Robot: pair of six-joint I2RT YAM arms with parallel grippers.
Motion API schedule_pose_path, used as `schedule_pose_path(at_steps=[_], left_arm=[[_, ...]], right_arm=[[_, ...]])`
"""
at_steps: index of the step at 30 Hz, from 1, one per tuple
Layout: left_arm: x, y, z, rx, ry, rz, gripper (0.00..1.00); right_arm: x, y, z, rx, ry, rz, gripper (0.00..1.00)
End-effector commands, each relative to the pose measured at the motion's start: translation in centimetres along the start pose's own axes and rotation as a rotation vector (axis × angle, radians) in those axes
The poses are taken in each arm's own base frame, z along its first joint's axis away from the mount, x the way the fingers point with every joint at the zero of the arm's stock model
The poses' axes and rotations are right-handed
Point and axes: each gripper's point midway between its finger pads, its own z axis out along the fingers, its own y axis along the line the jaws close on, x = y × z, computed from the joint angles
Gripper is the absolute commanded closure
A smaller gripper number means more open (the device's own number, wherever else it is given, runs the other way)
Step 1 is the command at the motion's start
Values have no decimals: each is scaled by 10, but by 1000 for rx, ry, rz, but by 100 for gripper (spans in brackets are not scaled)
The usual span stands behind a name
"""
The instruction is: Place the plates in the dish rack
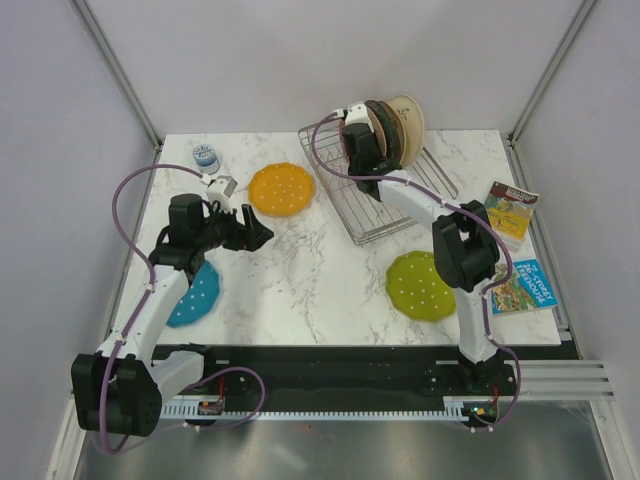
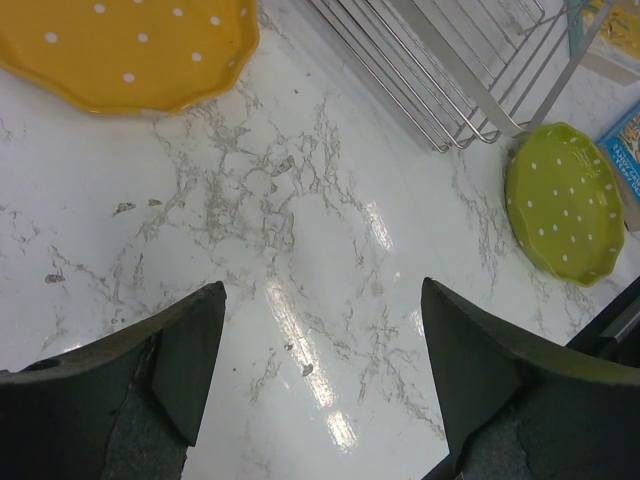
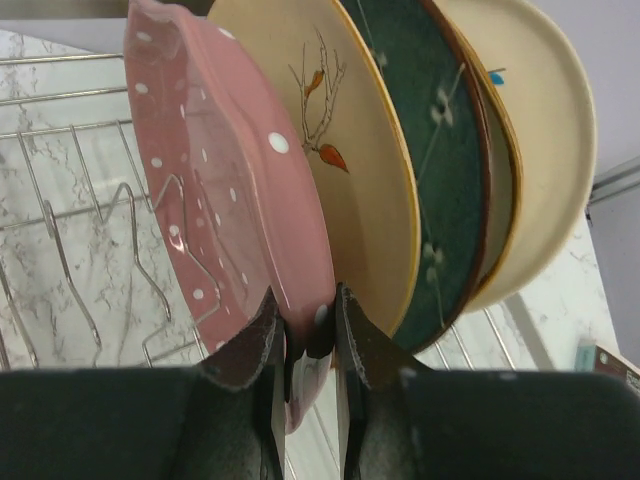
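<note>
My right gripper (image 3: 310, 330) is shut on the rim of the pink dotted plate (image 3: 230, 190) and holds it upright over the back of the silver wire dish rack (image 3: 70, 200), beside a beige plate (image 3: 350, 170). In the top view this gripper (image 1: 357, 125) is at the rack's (image 1: 400, 200) far end. My left gripper (image 2: 322, 295) is open and empty above bare marble; it shows in the top view (image 1: 255, 235) too. The orange plate (image 1: 281, 188) lies flat beyond it. The blue plate (image 1: 195, 295) lies partly under my left arm. The lime green plate (image 1: 421, 285) lies front right.
Beige, dark green (image 3: 440, 170) and cream (image 3: 540, 150) plates stand in the rack behind the pink one. Two colourful books (image 1: 510, 210) (image 1: 522, 285) lie at the right edge. A small blue-and-white jar (image 1: 206, 157) sits back left.
</note>
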Motion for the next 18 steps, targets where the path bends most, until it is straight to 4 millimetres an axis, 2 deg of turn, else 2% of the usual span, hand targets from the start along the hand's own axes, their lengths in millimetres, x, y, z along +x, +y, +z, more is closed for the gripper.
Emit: schedule_pose_path(at_steps=[1, 4, 5, 7, 8, 9, 10, 11, 12, 14, 15, 18], left_arm=[[-6, -2, -1, 3, -27, -1, 14], [-5, -1, -2, 0, -27, -2, 14], [-4, -2, -2, 1, -24, -5, 14], [-4, -1, -1, -1, -24, -8, 14], [-4, -1, -2, 0, -26, -5, 14], [-5, -1, -2, -2, -28, -4, 14], [-6, 0, -2, -12, -29, -4, 14], [-7, 2, -2, -21, -34, 0, 14], [-9, 4, -2, -32, -39, 3, 14], [-13, 12, -3, -80, -52, 12, 14], [-13, 16, -3, -99, -50, 15, 13], [-33, 39, -14, -219, -88, 34, 12]], right_arm=[[-5, 16, -1, -26, -27, 38, 100], [-7, 16, 1, -22, -35, 37, 98], [-7, 16, 1, -22, -36, 31, 82], [-13, 14, 0, -20, -48, 34, 61], [-17, 12, -2, -22, -55, 32, 33], [-21, 11, -4, -30, -63, 29, 14], [-32, 9, -10, -51, -84, 33, 2], [-38, 7, -14, -62, -93, 34, 2], [-53, 0, -24, -71, -116, 40, 2], [-65, -3, -37, -106, -123, 30, 2], [-82, -14, -49, -109, -147, 47, 2], [-91, -22, -70, -152, -145, 50, 2]])
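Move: The right hand already pinches the pink plate by its near edge. The rack slot it is lowering into lies some 6 cm ahead of the hand and 4 cm below. To the right of the hand, at about the same reach and slightly below it, stand the beige plate, roughly 4 cm over, and the green plate, about 7 cm. From the left hand the slot is some 28 cm ahead, 17 cm right and 3 cm lower. The right hand lowers the pink plate about 1.5 cm, opens wide, shifts 2 cm left, then backs off rising. ##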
